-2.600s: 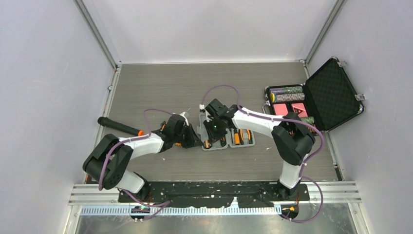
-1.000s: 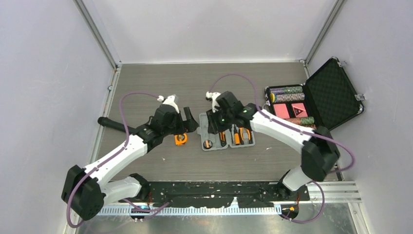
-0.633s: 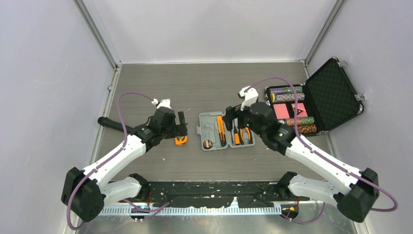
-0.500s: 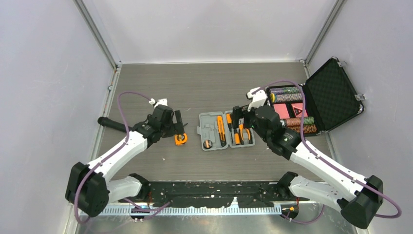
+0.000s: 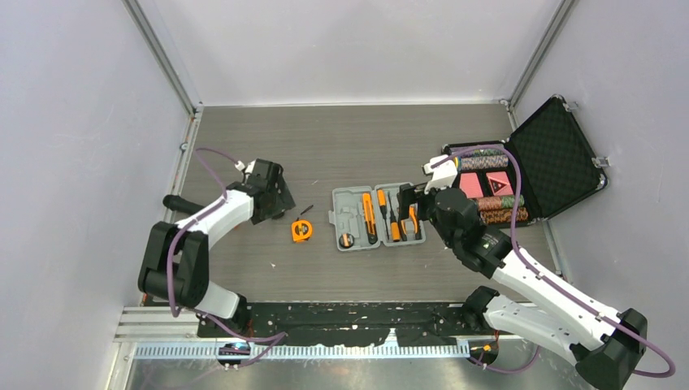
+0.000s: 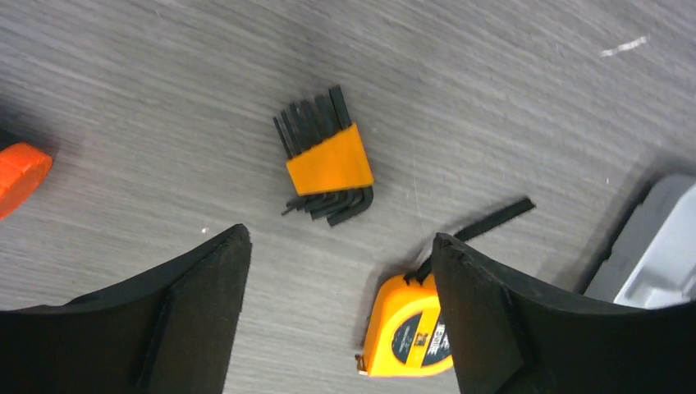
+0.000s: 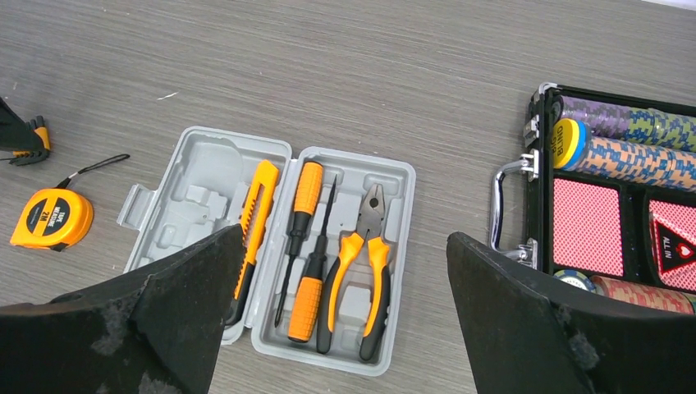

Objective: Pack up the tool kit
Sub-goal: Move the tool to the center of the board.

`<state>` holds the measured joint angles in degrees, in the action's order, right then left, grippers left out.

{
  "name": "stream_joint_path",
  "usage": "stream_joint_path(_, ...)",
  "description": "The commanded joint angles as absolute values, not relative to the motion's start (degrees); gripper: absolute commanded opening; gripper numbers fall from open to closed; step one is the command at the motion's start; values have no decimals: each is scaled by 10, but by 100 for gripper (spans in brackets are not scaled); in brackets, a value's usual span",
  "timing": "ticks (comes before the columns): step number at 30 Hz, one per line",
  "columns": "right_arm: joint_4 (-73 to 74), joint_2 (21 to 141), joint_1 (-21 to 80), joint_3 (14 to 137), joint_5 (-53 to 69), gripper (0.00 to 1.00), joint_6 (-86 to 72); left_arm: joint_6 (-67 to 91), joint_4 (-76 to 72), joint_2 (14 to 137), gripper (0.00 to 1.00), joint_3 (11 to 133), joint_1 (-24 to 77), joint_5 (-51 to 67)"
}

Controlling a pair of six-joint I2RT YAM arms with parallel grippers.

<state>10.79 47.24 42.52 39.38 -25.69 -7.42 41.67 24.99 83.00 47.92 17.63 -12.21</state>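
The grey tool kit case [image 5: 345, 213] lies open mid-table. Its right half holds two screwdrivers [image 7: 307, 195] and orange-and-black pliers [image 7: 366, 264]; its left half [image 7: 201, 180] holds an orange utility knife and a small round black-and-orange item. The orange tape measure [image 5: 301, 231] lies on the table left of the case, also in the left wrist view [image 6: 406, 328]. A hex key set [image 6: 328, 160] in an orange holder lies beyond it. My left gripper [image 6: 338, 246] hovers open above these two. My right gripper [image 7: 345, 238] hangs open, high over the case's right edge [image 5: 414, 197].
A black foam-lined case [image 5: 552, 158] with poker chips [image 7: 632, 135] and red card boxes stands open at the right, its metal handle [image 7: 502, 205] facing the kit. A black-handled tool [image 5: 183, 203] with an orange end [image 6: 20, 171] lies at the left by the wall.
Both arms have pulled back from the case, the left one leftward and the right one to the right. The right gripper opened. The tape measure has stayed on the table.
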Motion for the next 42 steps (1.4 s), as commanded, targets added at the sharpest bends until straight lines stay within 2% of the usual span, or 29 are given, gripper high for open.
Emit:
stream_joint_path(1, 93, 455, 425, 395, -281, 99, -64, 436, 234, 868, 77, 529, 163, -134)
stream_joint_path(6, 92, 455, 425, 397, -281, 99, -59, 432, 262, 913, 68, 570, 158, -129)
stream_joint_path(15, 93, 464, 425, 396, -269, 100, -61, 407, 275, 947, 61, 586, 154, -83)
stream_joint_path(21, 96, 474, 425, 398, -259, 100, -62, 367, 272, 942, 54, 574, 155, -42)
stream_joint_path(29, 104, 493, 425, 403, -244, 100, -65, 323, 287, 903, 48, 533, 182, -11)
stream_joint_path(38, 106, 498, 425, 403, -235, 100, -65, 356, 301, 786, 47, 426, 178, -47)
stream_joint_path(42, 106, 499, 425, 404, -231, 100, -64, 358, 313, 740, 52, 430, 169, -77)
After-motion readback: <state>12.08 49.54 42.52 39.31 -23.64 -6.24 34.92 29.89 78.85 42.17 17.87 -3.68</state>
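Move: The hex keys lie about 3 cm ahead of the left hand, 1 cm to its left and 3 cm below. The tape measure is some 3 cm back and 4 cm to the right of that hand, the open tool case about 25 cm right and 1 cm ahead, the flashlight roughly 24 cm left and 2 cm ahead. From the right hand, the hex keys are some 32 cm left, 3 cm ahead and 20 cm below. Left hand reaches forward about 4 cm, dips, then sweeps back some 9 cm, dragging the hex keys, fingers narrowing. ##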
